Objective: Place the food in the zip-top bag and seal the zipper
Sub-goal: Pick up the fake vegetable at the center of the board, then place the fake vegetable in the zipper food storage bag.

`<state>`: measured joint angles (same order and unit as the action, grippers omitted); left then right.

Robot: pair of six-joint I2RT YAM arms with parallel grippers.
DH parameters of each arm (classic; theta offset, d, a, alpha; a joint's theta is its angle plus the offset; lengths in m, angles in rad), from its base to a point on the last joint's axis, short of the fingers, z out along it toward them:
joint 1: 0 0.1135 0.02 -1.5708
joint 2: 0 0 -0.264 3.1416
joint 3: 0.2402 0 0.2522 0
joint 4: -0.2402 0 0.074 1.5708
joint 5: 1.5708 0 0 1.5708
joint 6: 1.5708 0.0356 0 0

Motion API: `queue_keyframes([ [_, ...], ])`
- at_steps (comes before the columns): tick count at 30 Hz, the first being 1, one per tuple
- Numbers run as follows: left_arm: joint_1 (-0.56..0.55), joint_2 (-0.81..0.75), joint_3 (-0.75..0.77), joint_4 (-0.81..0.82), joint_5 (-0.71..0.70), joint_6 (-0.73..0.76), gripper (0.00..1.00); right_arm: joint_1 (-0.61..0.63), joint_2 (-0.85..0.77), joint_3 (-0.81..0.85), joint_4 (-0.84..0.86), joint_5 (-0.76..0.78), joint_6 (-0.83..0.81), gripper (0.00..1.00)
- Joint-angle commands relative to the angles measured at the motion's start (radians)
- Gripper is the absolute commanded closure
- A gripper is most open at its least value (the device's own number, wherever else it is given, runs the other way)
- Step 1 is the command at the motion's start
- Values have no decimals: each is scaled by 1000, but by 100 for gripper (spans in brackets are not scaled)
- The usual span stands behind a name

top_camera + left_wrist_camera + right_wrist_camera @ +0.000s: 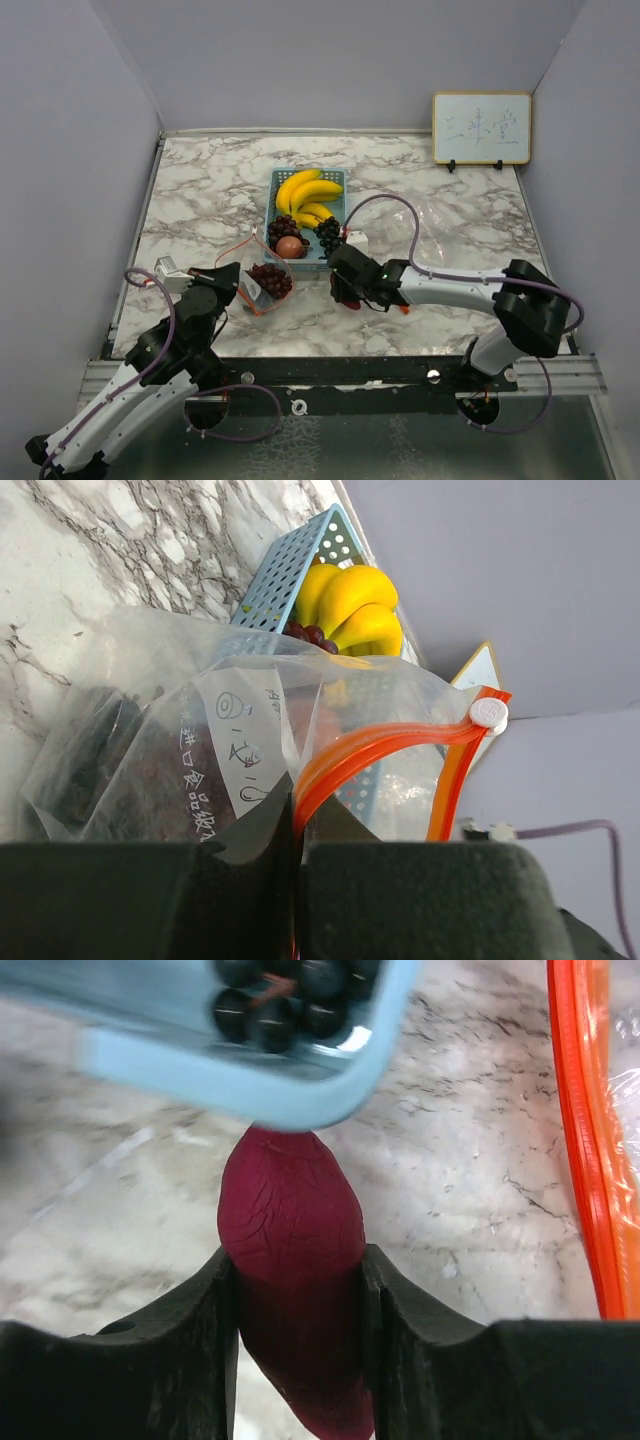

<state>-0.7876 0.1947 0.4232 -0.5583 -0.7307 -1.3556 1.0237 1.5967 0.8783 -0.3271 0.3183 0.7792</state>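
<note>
A clear zip-top bag (266,281) with an orange zipper (400,742) and a white slider (489,712) stands left of centre, a dark purple grape cluster (271,279) inside it. My left gripper (296,830) is shut on the bag's zipper edge. My right gripper (297,1260) is shut on the magenta oval vegetable (290,1210), low over the marble just in front of the basket; from above the right gripper (347,285) sits right of the bag. Yellow bananas (310,192), more dark grapes (328,233) and a round red fruit (290,246) lie in the blue basket (340,178).
The marble table (200,190) carries the basket at its middle. A small whiteboard (481,128) stands at the back right. Grey walls close in on the left, the right and the back. The basket rim (250,1080) hangs just ahead of my right fingers.
</note>
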Motion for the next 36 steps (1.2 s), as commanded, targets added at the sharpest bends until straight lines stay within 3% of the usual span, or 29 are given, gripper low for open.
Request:
queue_keyframes([
  [1, -2, 8, -5, 9, -9, -3, 100, 65, -198, 113, -12, -52, -145, 92],
  [7, -2, 19, 7, 14, -8, 0, 100, 98, -253, 218, 201, -387, -285, 91],
  [13, -2, 38, 9, 23, 4, -3, 100, 108, -74, 371, 329, -490, -343, 81],
  [18, -2, 41, 20, 27, 9, -3, 100, 108, 52, 443, 297, -410, -331, 57],
  [22, -1, 32, 29, 21, 3, 0, 100, 108, 63, 439, 274, -324, -322, 30],
  [31, -1, 29, 51, -10, -15, 1, 100, 107, -100, 356, 264, -131, -367, 17],
  [34, -1, 10, 82, -74, -53, -19, 100, 88, -111, 354, 205, 4, -346, 15],
  [36, -1, -16, 101, -115, -81, -38, 100, 47, -97, 360, 173, 11, -318, 15],
])
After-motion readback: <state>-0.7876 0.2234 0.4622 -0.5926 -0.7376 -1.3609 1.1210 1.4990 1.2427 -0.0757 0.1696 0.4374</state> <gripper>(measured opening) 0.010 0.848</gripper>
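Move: The open zip-top bag has its middle about 17 cm to the right hand's left, 2 cm farther out and some 6 cm higher; that hand already has the red fake vegetable pinched down at the table. The blue basket's middle is around 17 cm ahead and 9 cm left of it, with the peach some 10 cm ahead and 12 cm left. From the left hand, which holds the bag, the bag's middle is about 5 cm right, 2 cm ahead and 10 cm below. The red vegetable, still pinched in the right fingers, is lifted some 20 cm and swung about 18 cm left over the bag, the hand turning counter-clockwise with its left side rising. The hand dips towards the bag, opens wide to let go, then rises and draws off to the right and slightly forward. The left hand keeps its hold on the bag. ##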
